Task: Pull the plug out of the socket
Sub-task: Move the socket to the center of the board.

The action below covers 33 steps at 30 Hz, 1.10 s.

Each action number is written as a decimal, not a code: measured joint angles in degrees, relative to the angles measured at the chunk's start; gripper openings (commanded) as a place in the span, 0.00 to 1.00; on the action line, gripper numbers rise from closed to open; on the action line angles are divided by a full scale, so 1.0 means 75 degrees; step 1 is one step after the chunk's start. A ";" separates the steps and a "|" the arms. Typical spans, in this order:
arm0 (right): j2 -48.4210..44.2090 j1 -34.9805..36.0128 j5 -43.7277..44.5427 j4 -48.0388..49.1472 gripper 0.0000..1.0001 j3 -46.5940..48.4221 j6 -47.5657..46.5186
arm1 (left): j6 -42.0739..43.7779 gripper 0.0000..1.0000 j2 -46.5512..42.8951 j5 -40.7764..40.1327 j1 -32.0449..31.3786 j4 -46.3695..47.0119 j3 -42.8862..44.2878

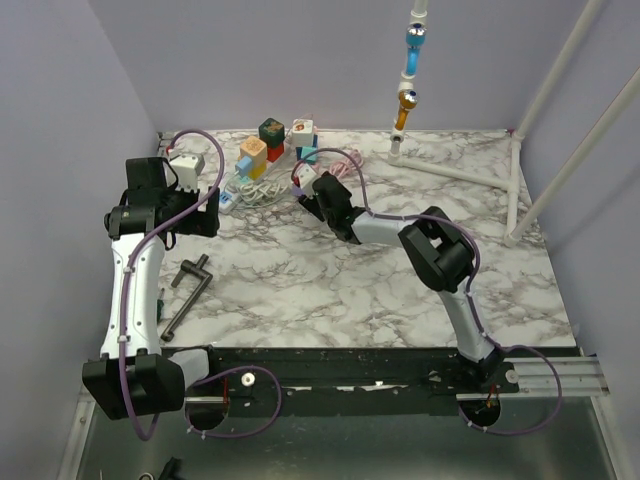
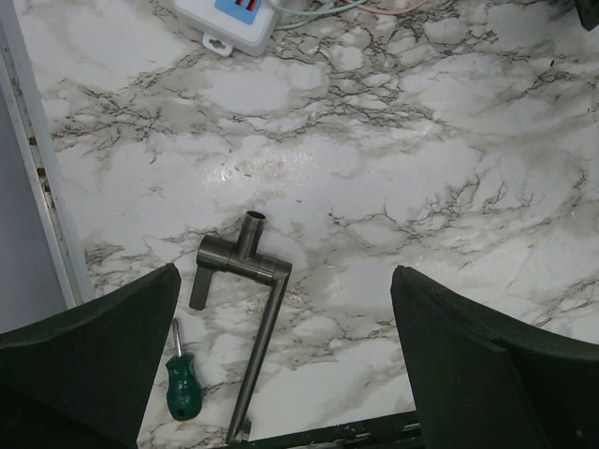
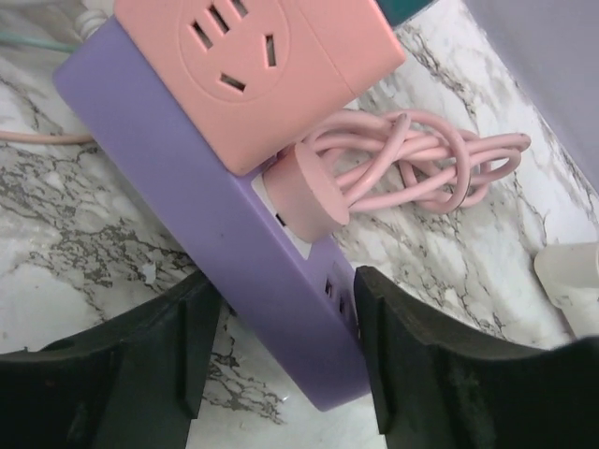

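A purple power strip [image 3: 187, 215] lies on the marble table with a pink cube socket [image 3: 253, 65] on top of it. A round pink plug [image 3: 304, 192] sits in the strip, and its coiled pink cable [image 3: 412, 164] lies beside it. My right gripper [image 3: 285, 355] straddles the strip's near end with both fingers touching its sides. In the top view it [image 1: 312, 195] reaches to the back centre, at the strip [image 1: 300, 175]. My left gripper [image 2: 285, 365] is open and empty, held high at the back left [image 1: 160, 205].
A metal lever handle [image 2: 253, 309] and a green screwdriver [image 2: 183, 383] lie under the left gripper. A white power strip [image 2: 229, 19] sits at the back left. Toy blocks [image 1: 255, 155] and white cables [image 1: 260, 190] stand near the purple strip. A white pipe frame [image 1: 515, 180] stands at the right.
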 measured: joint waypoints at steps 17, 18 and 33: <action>-0.1192 0.0664 0.0606 0.1743 0.12 -0.2372 -0.0618 | -0.0131 0.99 0.0044 -0.0003 0.0000 -0.0082 0.0026; -0.1320 0.0778 0.0729 0.1792 0.08 -0.2594 -0.0612 | -0.0146 0.98 0.0038 -0.0003 0.0000 -0.0096 0.0026; -0.3290 0.2066 0.2474 -0.1367 0.01 -0.3762 0.3978 | -0.0198 0.99 -0.0793 -0.0006 0.0000 -0.0329 0.0026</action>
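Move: The right hand straddles the right end of the socket's purple bar; the bar's middle lies about 6 cm left and 2 cm ahead, about level with the fingers. Its pink plug is about 3 cm ahead and 3 cm left, the pink outlet block 4 cm ahead and 9 cm left, the coiled pink cord some 9 cm ahead and 2 cm right. From the left hand the bar is roughly 21 cm ahead, 28 cm right and 18 cm below. The right fingers finish closing and pinch the purple bar near its free right end, then the hand, about 1 cm higher, draws the socket back some 17 cm towards the middle of the board, bearing slightly right late on as the wrist turns about 15 degrees clockwise. The left hand, open and empty, backs off and rises about 2 cm each way near the end. ##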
